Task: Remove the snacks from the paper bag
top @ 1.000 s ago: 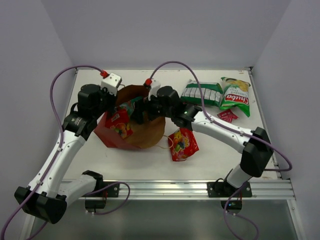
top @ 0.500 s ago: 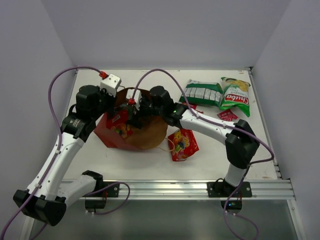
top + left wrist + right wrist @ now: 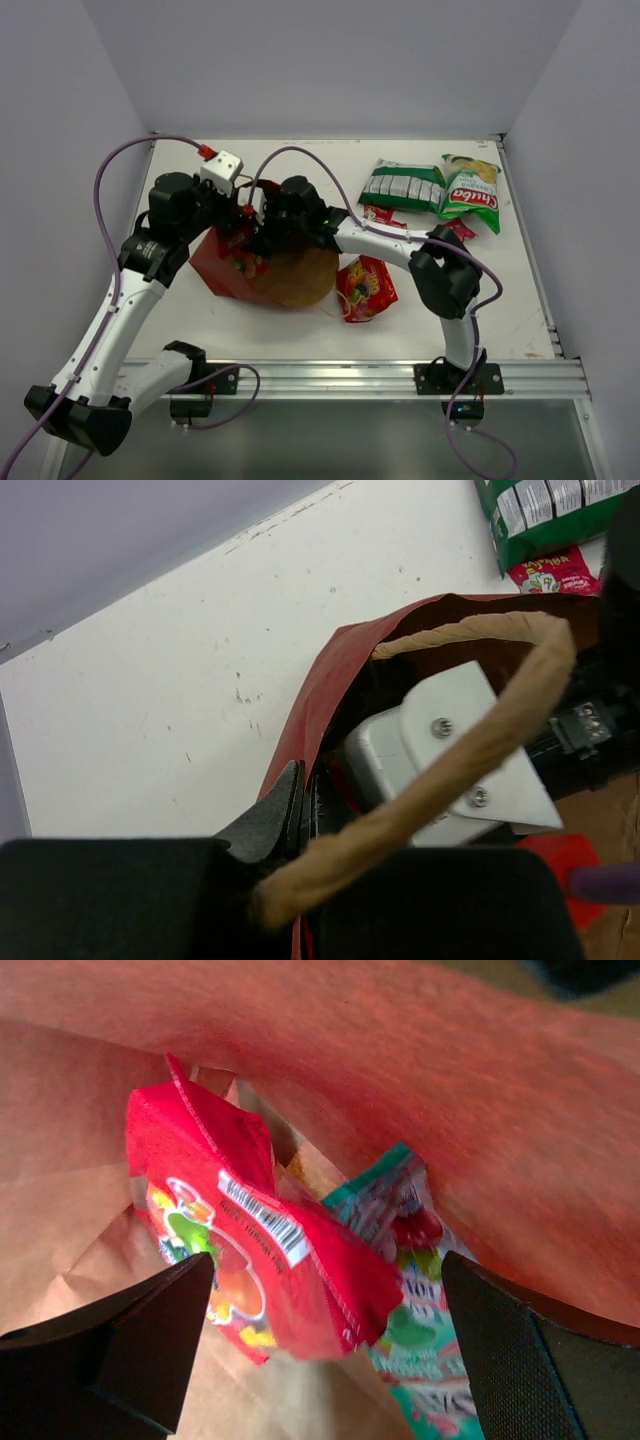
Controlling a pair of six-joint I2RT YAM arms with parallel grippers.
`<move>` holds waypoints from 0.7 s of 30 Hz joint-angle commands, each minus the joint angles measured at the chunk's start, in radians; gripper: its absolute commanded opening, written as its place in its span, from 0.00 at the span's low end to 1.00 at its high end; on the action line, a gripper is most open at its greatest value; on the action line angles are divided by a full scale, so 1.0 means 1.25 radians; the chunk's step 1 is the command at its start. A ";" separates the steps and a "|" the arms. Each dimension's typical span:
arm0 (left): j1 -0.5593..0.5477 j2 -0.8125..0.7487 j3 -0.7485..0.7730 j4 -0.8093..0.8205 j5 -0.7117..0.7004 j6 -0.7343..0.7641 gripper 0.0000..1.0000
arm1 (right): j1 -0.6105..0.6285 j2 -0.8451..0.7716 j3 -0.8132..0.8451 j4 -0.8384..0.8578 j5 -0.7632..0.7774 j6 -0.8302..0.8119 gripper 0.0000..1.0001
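Observation:
The paper bag lies on its side, mouth toward the right. My left gripper is shut on the bag's red rim; a twine handle crosses in front. My right gripper reaches into the bag's mouth. It stands open just short of a red candy bag and a teal packet, touching neither. Out on the table lie another red candy bag, a green-white striped multipack, a green chip bag and small red wrappers.
The bag's tan inner wall closes in around my right fingers. The right arm's elbow rises over the table's middle right. White walls stand behind and to both sides. A metal rail runs along the near edge.
My right arm has swung left and pushed its gripper deeper into the bag's mouth, its elbow folding up. The left gripper has kept its hold on the rim.

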 commanded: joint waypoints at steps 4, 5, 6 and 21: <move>-0.003 -0.023 0.023 0.037 0.045 -0.020 0.00 | 0.001 0.062 0.101 -0.002 -0.037 -0.005 0.97; -0.005 -0.025 0.021 0.036 0.044 -0.020 0.00 | 0.001 0.073 0.108 -0.006 -0.038 -0.005 0.93; -0.005 -0.025 0.020 0.037 0.041 -0.019 0.00 | 0.001 0.078 0.109 -0.011 -0.046 -0.003 0.90; -0.005 -0.029 0.008 0.046 -0.009 -0.021 0.00 | 0.001 0.042 0.054 -0.038 -0.108 0.006 0.00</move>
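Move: The right hand is already inside the paper bag, fingers wide open and pointing left. The red snack packet's middle lies roughly 5 cm to its left, 3 cm back and 4 cm below; the teal snack packet is some 4 cm ahead, 4 cm left and 4 cm below. The left hand still holds the bag's rim, with the red packet about 3 cm back from it, neither left nor right, and some 15 cm below. Left and down by about 2 cm, the right hand eases deeper into the bag towards the red packet. As the reach dies out, its wide-open fingers close fully and the tips pinch the packet's edge by the barcode, the hand settling slightly lower and turning some 5 degrees counter-clockwise. The left hand keeps its pinch on the bag's rim. ##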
